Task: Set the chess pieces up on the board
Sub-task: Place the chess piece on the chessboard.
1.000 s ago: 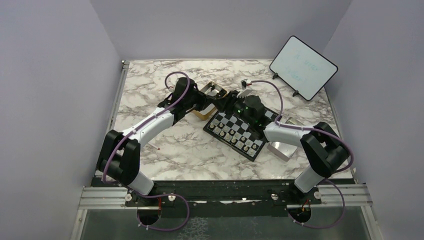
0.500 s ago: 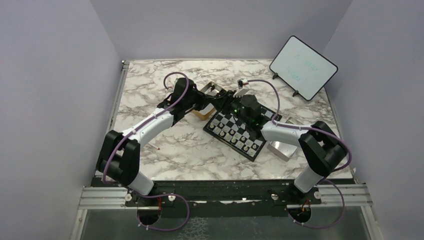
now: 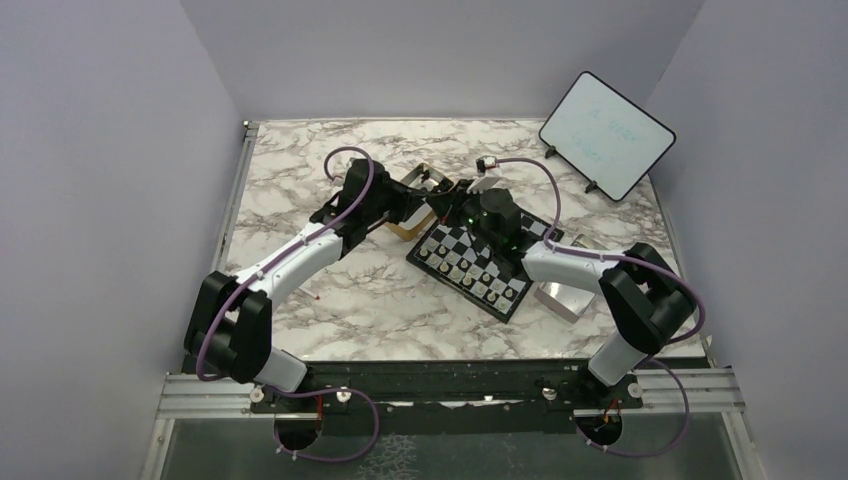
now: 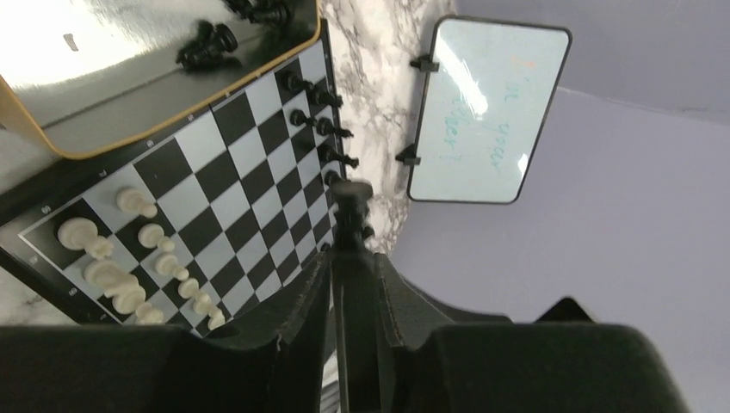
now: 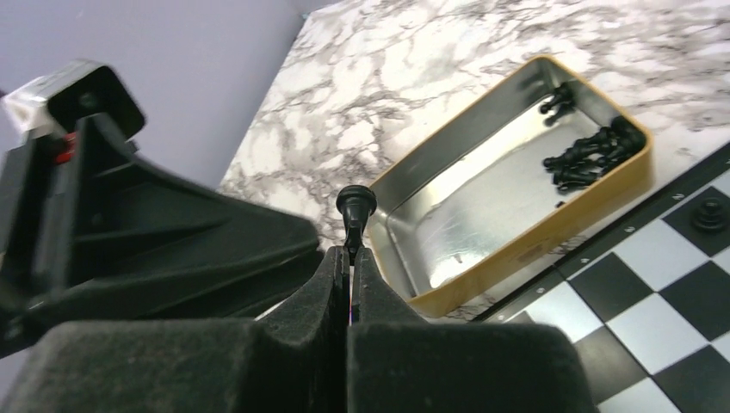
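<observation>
Above the gap between the gold tin and the board, my two grippers meet tip to tip. A black chess piece sticks out of my right gripper, which is shut on its stem. In the left wrist view the same piece stands between the fingers of my left gripper, which are opening to let it go with a thin line of light beside one finger. Pale pieces line the board's near rows and black pieces its far edge. More black pieces lie in the tin.
A white tablet with a dark rim stands on feet at the back right. A silver lid lies right of the board, under the right forearm. The marble table's edges have raised rails on the left and at the front.
My right gripper has closed onto the black piece held out by the left gripper. The left arm's elbow and shoulder have swung a little to the left.
</observation>
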Robot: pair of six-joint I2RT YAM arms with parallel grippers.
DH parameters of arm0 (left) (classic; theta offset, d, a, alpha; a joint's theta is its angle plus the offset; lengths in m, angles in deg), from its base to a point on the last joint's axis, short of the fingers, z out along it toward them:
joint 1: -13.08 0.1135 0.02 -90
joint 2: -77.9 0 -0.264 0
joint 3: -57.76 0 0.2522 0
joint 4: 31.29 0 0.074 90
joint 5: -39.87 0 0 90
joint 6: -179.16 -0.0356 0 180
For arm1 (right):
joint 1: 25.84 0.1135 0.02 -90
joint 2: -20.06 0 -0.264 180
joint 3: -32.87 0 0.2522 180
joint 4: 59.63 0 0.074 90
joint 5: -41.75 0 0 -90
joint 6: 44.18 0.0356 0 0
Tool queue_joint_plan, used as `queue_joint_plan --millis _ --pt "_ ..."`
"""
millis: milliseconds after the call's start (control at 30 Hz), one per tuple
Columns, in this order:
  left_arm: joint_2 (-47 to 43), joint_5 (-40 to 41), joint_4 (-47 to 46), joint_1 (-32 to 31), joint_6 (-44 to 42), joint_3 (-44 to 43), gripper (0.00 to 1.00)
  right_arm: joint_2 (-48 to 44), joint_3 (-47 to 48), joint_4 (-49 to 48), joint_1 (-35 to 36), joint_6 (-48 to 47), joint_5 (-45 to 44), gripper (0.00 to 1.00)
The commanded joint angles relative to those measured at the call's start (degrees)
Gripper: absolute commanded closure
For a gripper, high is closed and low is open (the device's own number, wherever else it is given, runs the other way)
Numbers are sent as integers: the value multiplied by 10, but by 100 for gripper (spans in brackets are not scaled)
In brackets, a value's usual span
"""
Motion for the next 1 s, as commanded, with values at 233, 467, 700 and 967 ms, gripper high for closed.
queue_joint_plan --millis 233,467,700,967 --pt "-34 -47 5 -11 -27 12 45 -39 35 115 -5 -99 -51 100" --pt "-47 -26 43 -11 -161 16 36 -75 80 302 -32 -199 -3 99" --pt "-76 0 63 -9 -315 20 11 -103 126 507 -107 -244 71 99" --pt "-106 -56 96 -9 -556 -2 1 -116 186 716 -220 -293 105 100"
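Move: The two hands meet above the board's left corner, the black chess piece between their fingertips and in the right hand's grip. The open squares along the board's far-right edge lie about 21 cm right of the right hand, 2 cm ahead and 16 cm below; the set-up black pieces stand about 14 cm right and 8 ahead, the lone black pawn 26 right and 3 back. The tray's middle is 8 cm ahead, 4 left. From the left hand those open squares are some 22 cm right, 2 ahead. The left fingers spread from nearly shut to fully wide and let the black piece go while that hand backs off about 4 cm towards its base, rolling its left side up and turning clockwise. The right hand, fingers staying shut on the piece, eases away slowly at first, then sweeps right about 16 cm over the board towards its far-right edge, sinking slightly as its fingers tip from almost level to pointing some 40 degrees down. ##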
